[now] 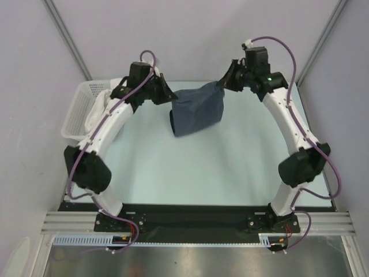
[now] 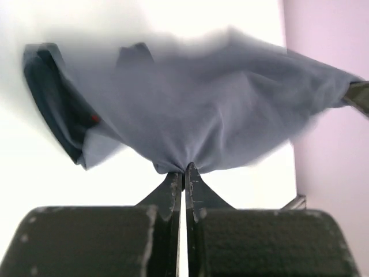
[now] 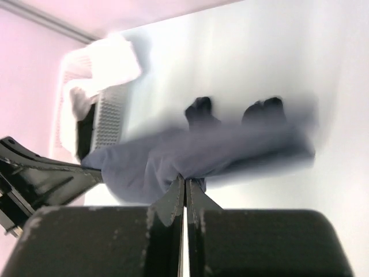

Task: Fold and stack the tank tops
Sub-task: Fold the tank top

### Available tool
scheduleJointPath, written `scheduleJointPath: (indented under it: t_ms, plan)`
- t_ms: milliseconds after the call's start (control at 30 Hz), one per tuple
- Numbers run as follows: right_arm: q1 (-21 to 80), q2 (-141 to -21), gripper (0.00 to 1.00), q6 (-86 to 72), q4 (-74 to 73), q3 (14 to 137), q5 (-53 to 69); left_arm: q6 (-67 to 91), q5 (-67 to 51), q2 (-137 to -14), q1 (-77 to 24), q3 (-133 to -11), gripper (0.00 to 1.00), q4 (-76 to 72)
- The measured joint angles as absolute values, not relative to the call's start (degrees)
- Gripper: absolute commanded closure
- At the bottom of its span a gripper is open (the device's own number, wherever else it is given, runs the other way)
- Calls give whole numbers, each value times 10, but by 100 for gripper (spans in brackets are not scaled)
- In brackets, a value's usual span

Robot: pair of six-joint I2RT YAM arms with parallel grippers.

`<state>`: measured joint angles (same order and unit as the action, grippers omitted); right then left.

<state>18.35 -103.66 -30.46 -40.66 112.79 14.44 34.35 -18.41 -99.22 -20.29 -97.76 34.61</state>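
Note:
A dark slate-blue tank top (image 1: 196, 111) hangs stretched between my two grippers above the far middle of the table. My left gripper (image 1: 171, 97) is shut on its left top corner, and in the left wrist view the cloth (image 2: 196, 109) bunches right at the closed fingertips (image 2: 185, 169). On the right top corner my right gripper (image 1: 223, 85) is shut; the right wrist view shows the fabric (image 3: 190, 156) pinched at its tips (image 3: 185, 180). The lower part of the top drapes down toward the table. The black tank top is not clearly seen.
A white plastic lattice basket (image 1: 78, 109) stands at the far left edge of the table, with white cloth (image 1: 97, 112) spilling over its side, also visible in the right wrist view (image 3: 106, 112). Lilac walls enclose the table on three sides.

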Motion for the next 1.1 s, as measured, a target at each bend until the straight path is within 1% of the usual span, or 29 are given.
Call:
scheduleJointPath:
  t_ms: [33, 100, 167, 233, 267, 333, 467, 600, 667, 767, 933, 1100]
  plan:
    - [183, -1019, 100, -302, -405, 1124, 145, 342, -184, -965, -202, -966, 100, 339]
    - [184, -925, 100, -299, -373, 1005, 159, 342, -192, -887, -204, -879, 100, 312]
    - [188, -842, 100, -301, -371, 888, 164, 345, -201, -800, -211, -762, 100, 301]
    - [193, -772, 100, -305, -389, 783, 170, 352, -201, -738, -231, -673, 100, 315]
    - [198, -746, 100, -308, -403, 747, 173, 357, -201, -721, -244, -649, 100, 325]
    - [209, -712, 100, -311, -432, 708, 173, 366, -197, -682, -283, -610, 100, 350]
    - [235, -629, 100, -319, -471, 675, 170, 395, -198, -595, -348, -565, 100, 365]
    - [249, -528, 100, -336, -502, 644, 173, 431, -199, -511, -370, -514, 99, 381]
    - [251, -498, 100, -345, -528, 634, 178, 443, -202, -489, -373, -506, 99, 396]
    - [252, -488, 100, -352, -552, 639, 185, 450, -209, -488, -374, -524, 100, 420]
    - [264, -531, 100, -355, -580, 708, 173, 445, -210, -554, -374, -640, 100, 470]
    - [296, -548, 100, -354, -589, 816, 151, 434, -201, -575, -374, -770, 100, 513]
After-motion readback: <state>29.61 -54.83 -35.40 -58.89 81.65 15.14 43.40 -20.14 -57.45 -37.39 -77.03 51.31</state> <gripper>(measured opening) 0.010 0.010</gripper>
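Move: Hanging from both shut grippers by its folded hem, the tank top reaches down to the far half of the table. Its free strap end lies roughly 2 cm back, 9 cm right and 24 cm below the left hand; for the right hand, about 5 cm back, 10 cm left and 28 cm down. The near table edge is straight back from each, some 35 cm (left) and 38 cm (right), and 26–29 cm lower. The basket stands about 36 cm left of the left hand, 5 cm ahead, 22 cm below. Sweeping the held hem back fast towards the near table edge, both hands travel about 27 cm, dipping some 5 cm on the way. They then stop going back and rise together, roughly 10 cm from the dip, the right hand drifting about 4 cm outward. The left turns about 15 degrees clockwise, the right slightly counter-clockwise; both keep their pinch. ##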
